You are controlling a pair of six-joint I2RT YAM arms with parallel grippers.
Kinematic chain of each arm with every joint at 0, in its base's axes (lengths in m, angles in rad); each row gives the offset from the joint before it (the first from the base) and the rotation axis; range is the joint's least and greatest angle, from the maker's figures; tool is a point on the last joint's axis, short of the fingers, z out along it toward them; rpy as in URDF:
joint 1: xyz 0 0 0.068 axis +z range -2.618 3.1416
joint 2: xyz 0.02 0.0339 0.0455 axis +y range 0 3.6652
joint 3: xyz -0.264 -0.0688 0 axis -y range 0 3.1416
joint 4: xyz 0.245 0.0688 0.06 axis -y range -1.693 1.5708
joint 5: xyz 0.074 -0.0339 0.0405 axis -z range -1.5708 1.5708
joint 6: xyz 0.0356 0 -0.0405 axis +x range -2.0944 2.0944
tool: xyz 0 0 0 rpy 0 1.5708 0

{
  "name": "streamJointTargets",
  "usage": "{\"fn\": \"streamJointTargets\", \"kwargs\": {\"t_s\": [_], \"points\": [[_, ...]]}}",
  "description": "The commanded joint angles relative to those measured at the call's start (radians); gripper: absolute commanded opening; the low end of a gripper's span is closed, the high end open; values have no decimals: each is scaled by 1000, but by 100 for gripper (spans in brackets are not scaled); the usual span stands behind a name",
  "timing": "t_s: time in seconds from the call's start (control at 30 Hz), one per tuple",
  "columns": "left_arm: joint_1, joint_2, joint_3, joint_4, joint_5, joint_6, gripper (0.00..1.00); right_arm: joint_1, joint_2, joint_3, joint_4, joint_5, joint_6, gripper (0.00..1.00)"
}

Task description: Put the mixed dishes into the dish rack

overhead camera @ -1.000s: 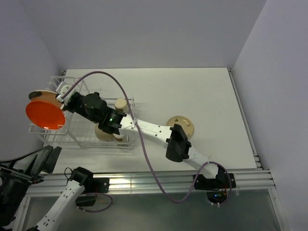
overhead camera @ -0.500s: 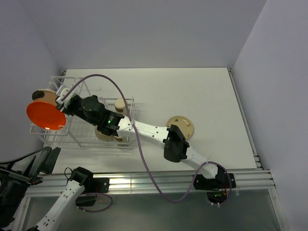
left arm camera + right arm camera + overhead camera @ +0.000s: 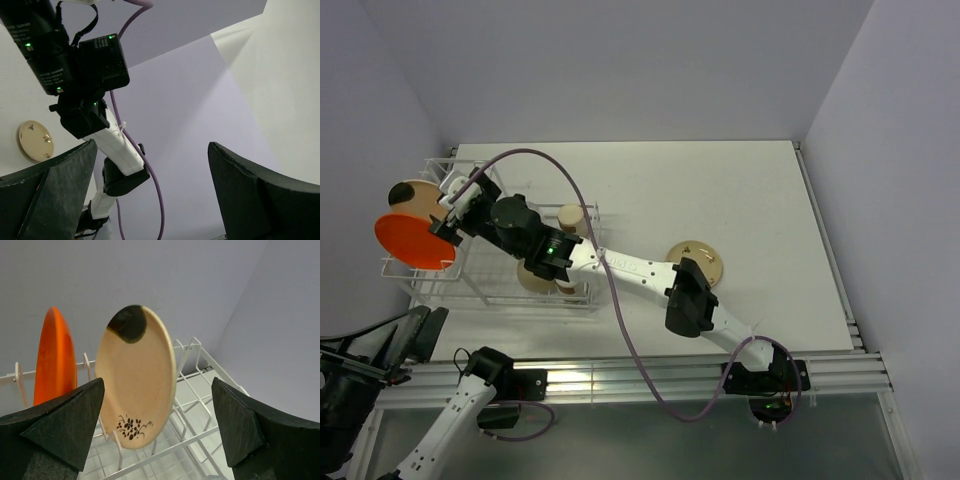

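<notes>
The dish rack (image 3: 480, 292) stands at the table's left edge. In its upright slots stand the orange plate (image 3: 410, 243) and, behind it, a cream dish with brown marks (image 3: 410, 192). In the right wrist view that dish (image 3: 135, 375) rests on edge in the wire slots (image 3: 210, 407), right of the orange plate (image 3: 55, 357). My right gripper (image 3: 155, 425) is open around it, its fingers clear of the rim. A tan cup (image 3: 572, 216) and a cream bowl (image 3: 534, 279) sit in the basket part. My left gripper (image 3: 152, 145) is open and empty, pointing at the wall.
A second cream dish (image 3: 697, 262) lies flat on the table right of the rack, also visible as a small disc (image 3: 36, 141) in the left wrist view. My right arm (image 3: 630, 268) stretches across the basket. The left arm stays high at the near left corner.
My right gripper has opened and let go of the cream dish, which now stands in the rack slot behind the orange plate. The left arm has not moved.
</notes>
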Motion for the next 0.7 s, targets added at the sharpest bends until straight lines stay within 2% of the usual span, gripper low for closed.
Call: {"fn": "streamJointTargets", "kwargs": {"t_s": [0.0,0.17,0.33,0.4,0.53,0.57,0.67], "points": [[8,9,-14,13,27,-2,99,-6,-133,-19,26,35,-5,95],[8,-6,-24,-13,15,-27,99,-12,-156,-59,21,77,-26,95],[11,-11,-30,-32,13,-34,99,-23,-258,-192,72,90,4,95],[11,14,-27,-38,22,-16,99,-26,-286,-187,46,157,0,95],[13,119,18,-68,85,129,99,-43,-383,-205,-90,372,26,97],[14,183,25,-84,115,183,99,-56,-415,-229,-183,412,58,98],[21,315,36,-108,168,298,99,-176,-591,-340,-423,447,373,98]]}}
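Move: The decorated plate still on the table lies about 48 cm to the right of the open right hand, some 5 cm farther out and 34 cm below. Just beyond the right fingertips the racked cream plate stands about 6 cm left and 1 cm ahead, with the orange plate 7 cm left and 6 cm back. The upturned bowl is about 8 cm right, 3 cm ahead, well below. From the left hand the table plate is some 41 cm right, 32 cm ahead. The right hand, already open and clear of the racked cream plate, first climbs about 4 cm while easing right, then speeds up to the right and slightly forward over the rack towards the table plate, some 13 cm to the right in all, its open fingers swinging about 20 degrees clockwise and tipping down a little. The left hand, empty and wide open, sinks a touch, then late on sets off forward and right by about 4 cm, rolling its left side up some 10 degrees. ##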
